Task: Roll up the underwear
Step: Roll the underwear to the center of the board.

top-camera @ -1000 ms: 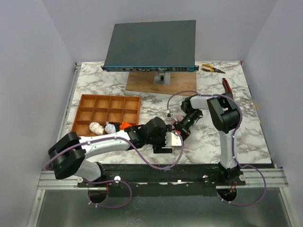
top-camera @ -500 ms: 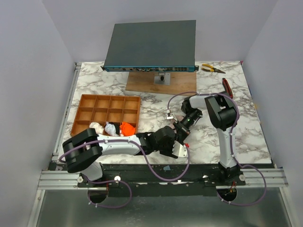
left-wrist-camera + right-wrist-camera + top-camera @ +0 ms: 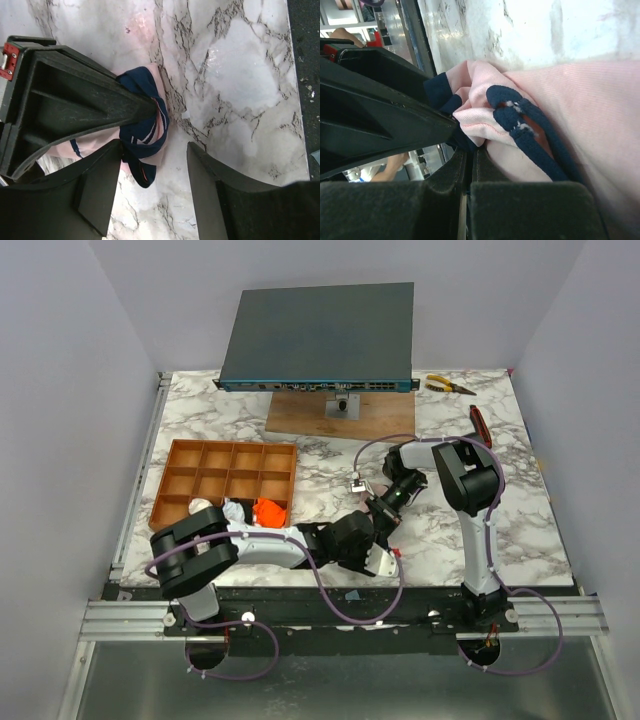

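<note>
A pale pink underwear (image 3: 145, 131) with dark navy edging lies bunched on the marble table. My right gripper (image 3: 470, 159) is shut, its tips pinching a fold of the pink cloth (image 3: 560, 100). In the left wrist view it shows as a black wedge (image 3: 70, 95) pressing into the garment. My left gripper (image 3: 155, 150) is open just in front of it, one finger (image 3: 97, 187) against the cloth's navy edge. From above the two grippers (image 3: 380, 558) (image 3: 382, 518) meet near the front middle and hide the garment.
An orange-brown compartment tray (image 3: 176, 454) sits at the left; its front row holds cream (image 3: 203, 506), pale (image 3: 234, 510) and orange (image 3: 267, 510) rolls. A dark flat box (image 3: 318, 335) on a wooden board (image 3: 300, 418) stands at the back. Pliers (image 3: 447, 386) and a red-handled tool (image 3: 480, 425) lie at the right.
My left arm has swung right and toward the front edge, bringing its gripper up to the right one, and its jaws have narrowed. The right arm has barely moved.
</note>
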Motion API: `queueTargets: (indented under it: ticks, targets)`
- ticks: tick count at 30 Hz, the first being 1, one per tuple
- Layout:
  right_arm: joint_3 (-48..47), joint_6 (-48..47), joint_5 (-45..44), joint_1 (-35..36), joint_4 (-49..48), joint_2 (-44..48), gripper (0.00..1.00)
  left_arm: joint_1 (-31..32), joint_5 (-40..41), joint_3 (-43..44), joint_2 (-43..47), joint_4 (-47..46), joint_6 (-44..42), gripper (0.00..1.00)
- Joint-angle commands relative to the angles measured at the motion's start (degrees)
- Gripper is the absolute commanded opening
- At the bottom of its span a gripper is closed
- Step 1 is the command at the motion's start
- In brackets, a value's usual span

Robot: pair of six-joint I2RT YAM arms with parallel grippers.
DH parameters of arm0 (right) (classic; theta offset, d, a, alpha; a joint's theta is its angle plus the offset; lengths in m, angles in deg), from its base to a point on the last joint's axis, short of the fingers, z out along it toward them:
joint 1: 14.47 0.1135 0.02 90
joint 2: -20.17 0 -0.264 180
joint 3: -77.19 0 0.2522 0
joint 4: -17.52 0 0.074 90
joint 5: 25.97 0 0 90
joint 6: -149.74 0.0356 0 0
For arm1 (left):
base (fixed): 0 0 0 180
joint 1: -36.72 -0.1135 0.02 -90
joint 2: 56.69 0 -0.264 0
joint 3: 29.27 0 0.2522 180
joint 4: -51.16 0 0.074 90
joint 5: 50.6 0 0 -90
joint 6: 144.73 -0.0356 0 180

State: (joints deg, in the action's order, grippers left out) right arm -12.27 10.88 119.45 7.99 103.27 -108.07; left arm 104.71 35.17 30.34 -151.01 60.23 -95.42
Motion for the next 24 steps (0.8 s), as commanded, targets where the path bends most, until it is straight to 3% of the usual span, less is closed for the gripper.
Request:
queueTargets:
  ticks: [1,15,24]
  targets:
    - [-0.5,-0.7,-3.9,-0.1,-3.8,-2.4,0.01,0.3,0.0,1.1,-2.0,-0.9,0.3,0.53]
    - [0.1,-0.5,-4.5,-0.1,-3.7,-0.2,0.01,-1.7,-4.8,3.5,-5.7,2.5,3.7,0.38]
    - [1.6,1.3,-5.0,-0.2,-5.0,2.9,0.09,-4.4,-10.9,6.8,-7.0,8.7,7.0,0.14]
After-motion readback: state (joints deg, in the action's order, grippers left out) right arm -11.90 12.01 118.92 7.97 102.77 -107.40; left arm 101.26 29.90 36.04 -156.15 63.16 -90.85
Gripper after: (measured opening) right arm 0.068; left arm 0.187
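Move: The left hand hangs half open at the navy near end of the rolled underwear, which lies about 1 cm ahead, 1 cm to the right and 1 cm below it. The table's front edge is some 10 cm straight back and 4 cm lower; the orange cloth in the box lies roughly 24 cm left, 7 cm ahead and slightly lower. For the right hand, that same end sits about 1 cm to the left, level in height and reach. Closing steadily from half open to nearly shut, the left fingers pinch the navy end of the roll beside the right fingertips. Meanwhile the hand eases only about 1 cm each down, right and forward, tilting slightly late on. The right hand stays put and keeps hold of the underwear. ##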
